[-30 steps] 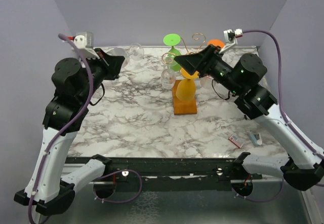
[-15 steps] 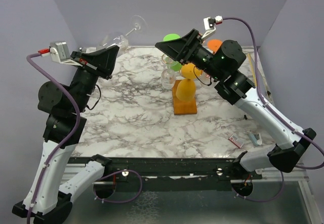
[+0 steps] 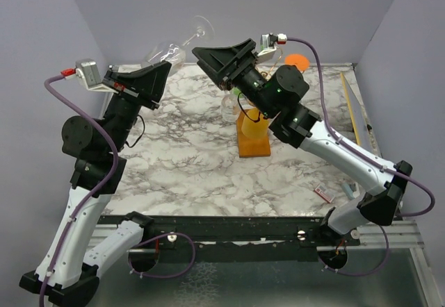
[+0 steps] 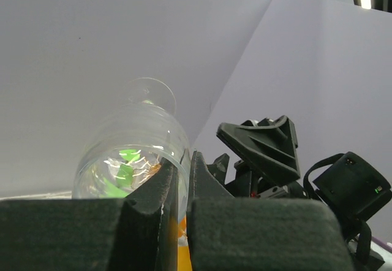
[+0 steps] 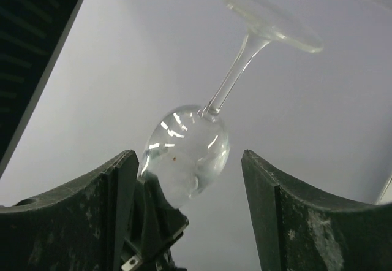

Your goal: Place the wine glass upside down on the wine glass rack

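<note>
A clear wine glass (image 3: 164, 50) is held up in the air at the back left, tilted, with its stem and foot pointing up and to the right. My left gripper (image 3: 164, 68) is shut on the bowl's rim, one finger inside the bowl (image 4: 131, 154) and one outside. My right gripper (image 3: 208, 62) is open and faces the glass from the right. In the right wrist view the bowl (image 5: 187, 145) sits between its spread fingers without touching them. The wine glass rack (image 3: 254, 146) stands mid-table on its brown wooden base, its gold wire mostly hidden behind the right arm.
A yellow glass (image 3: 254, 123) hangs upside down over the rack's base, with a clear one (image 3: 229, 103) beside it and an orange foot (image 3: 297, 62) behind. Two small items (image 3: 324, 192) lie front right. A yellow ruler (image 3: 351, 98) runs along the right edge.
Both arms rose. My left gripper lifted the wine glass higher into the air. The open right gripper swung left and up toward it.
</note>
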Robot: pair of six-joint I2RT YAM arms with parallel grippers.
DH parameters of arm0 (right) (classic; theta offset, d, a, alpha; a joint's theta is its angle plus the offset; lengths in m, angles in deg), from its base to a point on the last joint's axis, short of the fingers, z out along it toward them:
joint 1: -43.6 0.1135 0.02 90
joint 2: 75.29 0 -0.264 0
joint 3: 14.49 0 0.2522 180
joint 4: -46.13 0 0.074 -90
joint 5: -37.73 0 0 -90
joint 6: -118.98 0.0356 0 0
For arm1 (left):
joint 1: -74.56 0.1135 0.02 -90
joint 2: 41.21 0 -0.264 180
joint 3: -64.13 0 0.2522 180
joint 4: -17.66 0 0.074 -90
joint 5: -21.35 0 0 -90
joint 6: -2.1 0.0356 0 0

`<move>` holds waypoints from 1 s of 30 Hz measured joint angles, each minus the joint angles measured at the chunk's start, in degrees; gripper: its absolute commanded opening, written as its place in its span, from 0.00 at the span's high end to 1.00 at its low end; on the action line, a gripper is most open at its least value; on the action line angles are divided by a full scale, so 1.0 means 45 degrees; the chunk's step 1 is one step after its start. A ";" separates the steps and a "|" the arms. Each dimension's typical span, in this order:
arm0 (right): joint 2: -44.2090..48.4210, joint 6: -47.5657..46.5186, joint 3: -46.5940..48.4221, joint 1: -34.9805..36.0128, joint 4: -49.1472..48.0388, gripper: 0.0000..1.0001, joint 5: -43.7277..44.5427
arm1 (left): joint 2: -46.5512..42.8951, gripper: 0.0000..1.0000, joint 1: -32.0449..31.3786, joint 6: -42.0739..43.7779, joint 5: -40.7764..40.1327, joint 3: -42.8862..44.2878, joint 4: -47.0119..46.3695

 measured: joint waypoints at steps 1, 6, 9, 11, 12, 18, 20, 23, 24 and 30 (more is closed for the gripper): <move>-0.0121 0.0185 0.0112 0.0078 0.0024 0.30 0.0296 | -0.0058 1.00 0.0000 -0.0019 0.0034 -0.0068 -0.0087; -0.0767 0.0874 0.0801 0.0223 0.0010 0.45 0.1253 | -0.0199 1.00 0.0000 -0.0141 0.0228 -0.0219 -0.0369; -0.1205 0.1112 0.1209 0.0233 -0.0102 0.48 0.1277 | -0.0257 1.00 0.0000 -0.0219 0.0330 -0.0325 -0.0554; -0.1477 0.1248 0.1433 0.0257 -0.0151 0.49 0.1273 | -0.0311 1.00 0.0000 -0.0238 0.0374 -0.0403 -0.0563; -0.1598 0.1311 0.1525 0.0262 -0.0160 0.49 0.1273 | -0.0330 1.00 0.0000 -0.0248 0.0393 -0.0432 -0.0568; -0.1914 0.1554 0.1632 0.0311 -0.0185 0.57 0.1263 | -0.0432 1.00 0.0000 -0.0282 0.0466 -0.0549 -0.0593; -0.1982 0.1598 0.1773 0.0311 -0.0185 0.59 0.1253 | -0.0447 1.00 0.0000 -0.0291 0.0481 -0.0549 -0.0612; -0.2064 0.1695 0.2001 0.0316 -0.0248 0.62 0.1141 | -0.0486 1.00 0.0000 -0.0321 0.0520 -0.0559 -0.0641; -0.2084 0.1739 0.2040 0.0316 -0.0306 0.64 0.1083 | -0.0515 1.00 0.0000 -0.0325 0.0539 -0.0578 -0.0656; -0.2346 0.1982 0.2225 0.0316 -0.0563 0.83 0.0651 | -0.0763 1.00 0.0000 -0.0379 0.0563 -0.0743 -0.0831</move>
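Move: My left hand already holds the wine glass by its rim. From my open right hand the stem lies about 5 cm ahead, 4 cm left and 2 cm up. The foot is some 7 cm ahead, 1 cm left and 5 cm up; the bowl 2 cm ahead, 8 cm left and 1 cm below. The rack's hub is roughly 8 cm ahead, 18 cm right and 20 cm below. From my left hand the stem lies 8 cm ahead, 4 cm right, 4 cm up. I close my right fingers around the stem from nearly three-quarters open to about a third, between bowl and foot, as that hand goes left and forward about 5 cm, forward first and then mostly left, rising slightly and tilting some 10 degrees. My left hand keeps its pinch on the rim and draws the glass back about 2 cm. ##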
